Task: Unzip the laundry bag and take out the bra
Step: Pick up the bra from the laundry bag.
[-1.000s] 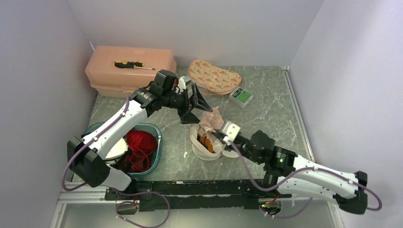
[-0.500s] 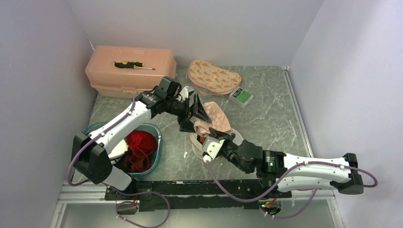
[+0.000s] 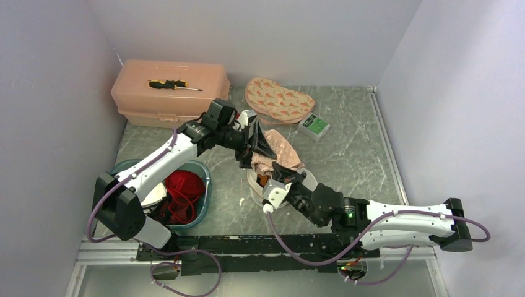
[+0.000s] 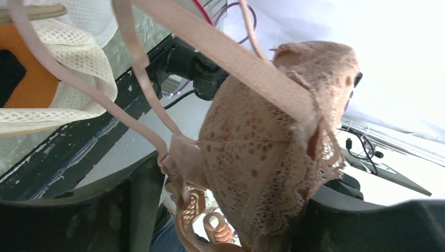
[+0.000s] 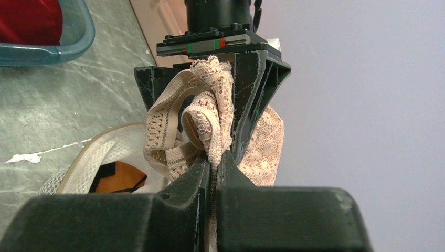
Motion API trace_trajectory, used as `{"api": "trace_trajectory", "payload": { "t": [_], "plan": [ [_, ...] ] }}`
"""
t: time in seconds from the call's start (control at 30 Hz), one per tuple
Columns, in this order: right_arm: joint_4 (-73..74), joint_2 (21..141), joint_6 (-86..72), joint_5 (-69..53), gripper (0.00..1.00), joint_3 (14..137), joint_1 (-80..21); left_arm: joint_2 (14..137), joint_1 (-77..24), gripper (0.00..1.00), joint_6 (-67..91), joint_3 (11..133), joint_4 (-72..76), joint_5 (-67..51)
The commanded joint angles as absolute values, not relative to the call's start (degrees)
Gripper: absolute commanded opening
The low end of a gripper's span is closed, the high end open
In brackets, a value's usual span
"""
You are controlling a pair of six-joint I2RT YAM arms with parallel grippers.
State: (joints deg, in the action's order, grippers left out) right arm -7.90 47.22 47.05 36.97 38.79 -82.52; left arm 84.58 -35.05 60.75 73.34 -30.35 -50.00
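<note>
A beige lace bra (image 3: 283,148) is held up above the white mesh laundry bag (image 3: 255,187), its straps clear of the bag (image 4: 78,79). My left gripper (image 3: 261,147) stands open around the lace cup (image 4: 252,147), one finger on each side. My right gripper (image 3: 277,179) is above the bag, shut on a strip of the lace (image 5: 210,115) at its tips (image 5: 212,163). An orange and black item shows inside the bag (image 5: 113,149). A bright red bra (image 3: 182,185) lies in the teal basin (image 3: 202,168) to the left.
A pink lidded box (image 3: 170,99) with a screwdriver (image 3: 168,84) on it stands at the back left. Behind the bag lie a patterned pouch (image 3: 278,100) and a small green box (image 3: 314,125). Walls close both sides.
My left gripper came down and right with the lace bra and its jaws narrowed a little. My right gripper turned, staying nearly in place above the bag.
</note>
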Motion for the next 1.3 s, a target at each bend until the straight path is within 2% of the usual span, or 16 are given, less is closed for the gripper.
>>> {"api": "trace_trajectory", "payload": {
  "t": [0.0,0.13,0.23,0.27,0.3,0.37,0.43,0.47,0.5,0.77,1.03,1.13,1.27],
  "plan": [
    [-14.84,47.45,48.92,38.54,0.0,38.09,-82.89,83.12,-35.86,0.65,62.0,74.52,-26.21,-51.46],
    [-13.77,47.63,47.73,38.57,0.0,38.18,-82.88,82.61,-35.86,0.47,63.75,73.23,-22.89,-51.44],
    [-10.73,47.81,45.39,38.03,0.0,39.15,-82.96,82.48,-35.86,0.27,63.79,72.98,-22.43,-51.32],
    [-9.03,47.81,44.4,37.32,0.03,39.74,-83.02,82.38,-35.86,0.2,63.95,72.78,-22.03,-51.35],
    [-7.14,47.82,42.95,36.53,0.1,40.51,-82.99,82.25,-35.84,0.14,63.98,72.64,-21.83,-51.28],
    [-4.28,47.9,40.18,35.16,0.3,42.06,-83.08,81.92,-35.67,0.04,63.64,72.62,-22.2,-50.59],
    [-2.53,47.71,37.69,33.86,0.51,43.51,-83.32,81.34,-35.18,0.03,63.0,72.69,-22.96,-49.54],
    [-1.83,47.26,35.55,32.93,0.96,44.4,-83.84,80.84,-34.85,0.03,62.27,72.87,-23.64,-48.73],
    [-1.28,46.61,33.76,31.25,0.99,45.28,-84.45,80.41,-34.5,0.03,61.03,73.54,-25.27,-47.38],
    [-3.09,43.27,20.32,21.09,1.0,50.16,-85.21,74.16,-29.17,0.03,49.1,78.56,-42.61,-29.86],
    [-16.05,37.69,7.26,33.08,1.0,45.54,-83.58,60.95,-28.12,0.03,41.66,83.54,-59.88,5.02],
    [-12.21,40.22,2.11,35.22,1.0,45.88,-79.3,58.09,-28.05,0.03,42.84,85.12,-67.03,14.63],
    [-5.88,45.07,-11.77,23.61,1.0,45.68,-68.14,57.81,-27.97,0.03,46.96,85.43,-78.3,23.24]
  ]
}}
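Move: The bra, still pinched in the right hand's fingers, lies about 4 cm to the right of the open left hand and 1 cm ahead; from the right hand it hangs some 4 cm ahead and 4 cm lower. From the left hand, the open white bag sits some 22 cm below, 2 cm ahead and 2 cm right, the teal basket about 33 cm to the left and 2 cm back at that same depth, and the green-labelled box roughly 24 cm ahead and 17 cm right. The left fingers close on the bra and pinch it; then the right fingers open wide and let it go. The left hand carries the bra some 22 cm left towards the basket, rising about 6 cm, bowing forward and back on the way, its fingers swinging from pointing right to forward and down. The right hand draws back 5 cm and climbs some 10 cm, then comes forward again, rolling its left side up. ##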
